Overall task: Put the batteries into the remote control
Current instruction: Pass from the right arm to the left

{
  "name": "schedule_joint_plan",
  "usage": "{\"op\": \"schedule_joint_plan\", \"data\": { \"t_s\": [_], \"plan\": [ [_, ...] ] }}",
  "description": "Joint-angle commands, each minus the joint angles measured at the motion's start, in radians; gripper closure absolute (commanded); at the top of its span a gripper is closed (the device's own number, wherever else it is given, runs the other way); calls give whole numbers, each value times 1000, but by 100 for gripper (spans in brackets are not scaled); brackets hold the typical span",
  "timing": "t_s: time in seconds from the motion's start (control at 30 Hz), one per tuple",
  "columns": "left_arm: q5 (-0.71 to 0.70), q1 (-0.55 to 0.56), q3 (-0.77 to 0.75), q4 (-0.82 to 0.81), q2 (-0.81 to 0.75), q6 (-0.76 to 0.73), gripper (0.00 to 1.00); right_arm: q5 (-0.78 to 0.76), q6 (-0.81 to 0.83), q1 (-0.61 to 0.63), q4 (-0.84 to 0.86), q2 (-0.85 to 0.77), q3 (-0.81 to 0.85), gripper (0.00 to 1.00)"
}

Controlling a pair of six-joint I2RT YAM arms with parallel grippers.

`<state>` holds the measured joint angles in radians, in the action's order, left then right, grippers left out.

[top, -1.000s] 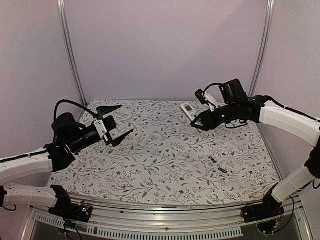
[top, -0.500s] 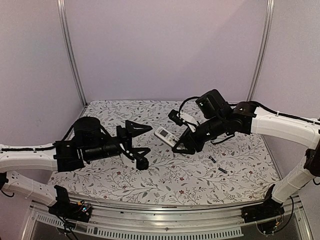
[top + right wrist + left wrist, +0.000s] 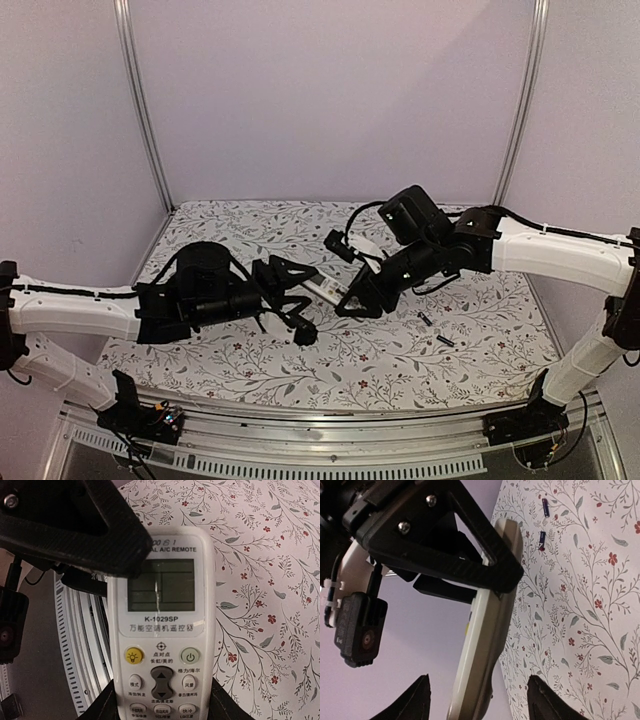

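Above the middle of the table the white remote control (image 3: pixel 325 289) hangs in the air, my right gripper (image 3: pixel 352 300) shut on its lower end. In the right wrist view its face (image 3: pixel 161 630) shows display and buttons, with my fingers (image 3: pixel 102 706) pressed on both long edges. My left gripper (image 3: pixel 298 302) stands open around the remote's other end. In the left wrist view the remote (image 3: pixel 487 630) runs edge-on between my left fingertips (image 3: pixel 420 702), with a gap on each side. Two small dark batteries (image 3: pixel 424 320) (image 3: pixel 445 341) lie on the cloth at the right, also visible in the left wrist view (image 3: pixel 545 506) (image 3: pixel 542 537).
A floral cloth (image 3: pixel 400 360) covers the table. An aluminium rail (image 3: pixel 300 462) runs along the front edge, and upright frame posts (image 3: pixel 140 110) stand at the back corners. The right arm's finger (image 3: pixel 445 555) and wrist camera (image 3: pixel 359 630) crowd the left wrist view.
The right arm carried the remote from the back of the table to the middle. The left arm swung in to meet it, and its jaws have narrowed around the remote.
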<state>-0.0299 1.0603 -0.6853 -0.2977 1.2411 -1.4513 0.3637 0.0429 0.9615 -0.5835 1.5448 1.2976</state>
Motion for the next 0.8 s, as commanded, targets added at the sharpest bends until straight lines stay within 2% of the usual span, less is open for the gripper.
{"op": "schedule_joint_plan", "data": {
  "t_s": [0.0,0.17,0.37,0.47,0.5,0.57,0.63,0.7,0.73,0.77],
  "plan": [
    [-15,12,-17,-53,24,14,39,32,16,14,7,15,28,69],
    [-40,13,-16,-70,37,9,55,42,25,16,11,14,27,69],
    [-34,16,-14,-75,25,25,81,32,34,16,17,15,26,70],
    [-42,21,-11,-73,20,38,94,25,34,16,23,14,25,66],
    [-46,24,-10,-71,20,44,98,23,35,16,26,13,25,63],
    [-58,30,-8,-68,17,60,100,10,31,16,32,9,25,52],
    [-70,38,-10,-63,11,99,100,-19,27,16,38,1,25,32],
    [-85,45,-25,-38,1,174,100,-55,23,16,42,-12,25,7],
    [-93,48,-37,-13,-5,234,100,-71,25,16,45,-23,25,2],
    [-99,49,-58,31,-9,297,100,-84,27,16,52,-44,25,1]
  ]
}}
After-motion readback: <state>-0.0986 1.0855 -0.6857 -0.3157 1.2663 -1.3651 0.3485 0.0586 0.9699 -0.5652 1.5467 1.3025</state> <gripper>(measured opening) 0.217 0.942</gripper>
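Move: The remote control is held across the gap between the hands. Its middle is about 4 cm to the right of the left hand, 1 cm back and 2 cm lower, and its screen end is already between the open left fingers. From the right hand, which grips it near the lower buttons, its middle is about 4 cm left, 1 cm forward and 2 cm up; the left gripper is some 9 cm left, 1 cm forward and 4 cm up. On the table 20 cm below, the upper battery lies about 17 cm right and 12 cm ahead of the right hand, the lower battery 21 cm right and 5 cm ahead. Almost in place, drifting less than 1 cm forward and then sinking about 1 cm, the left hand shuts its wide-open fingers on the remote's screen end and pinches it. The right hand keeps its grip and stays put until the left has closed, then spreads its fingers nearly fully to let the remote go, without drawing away yet. ##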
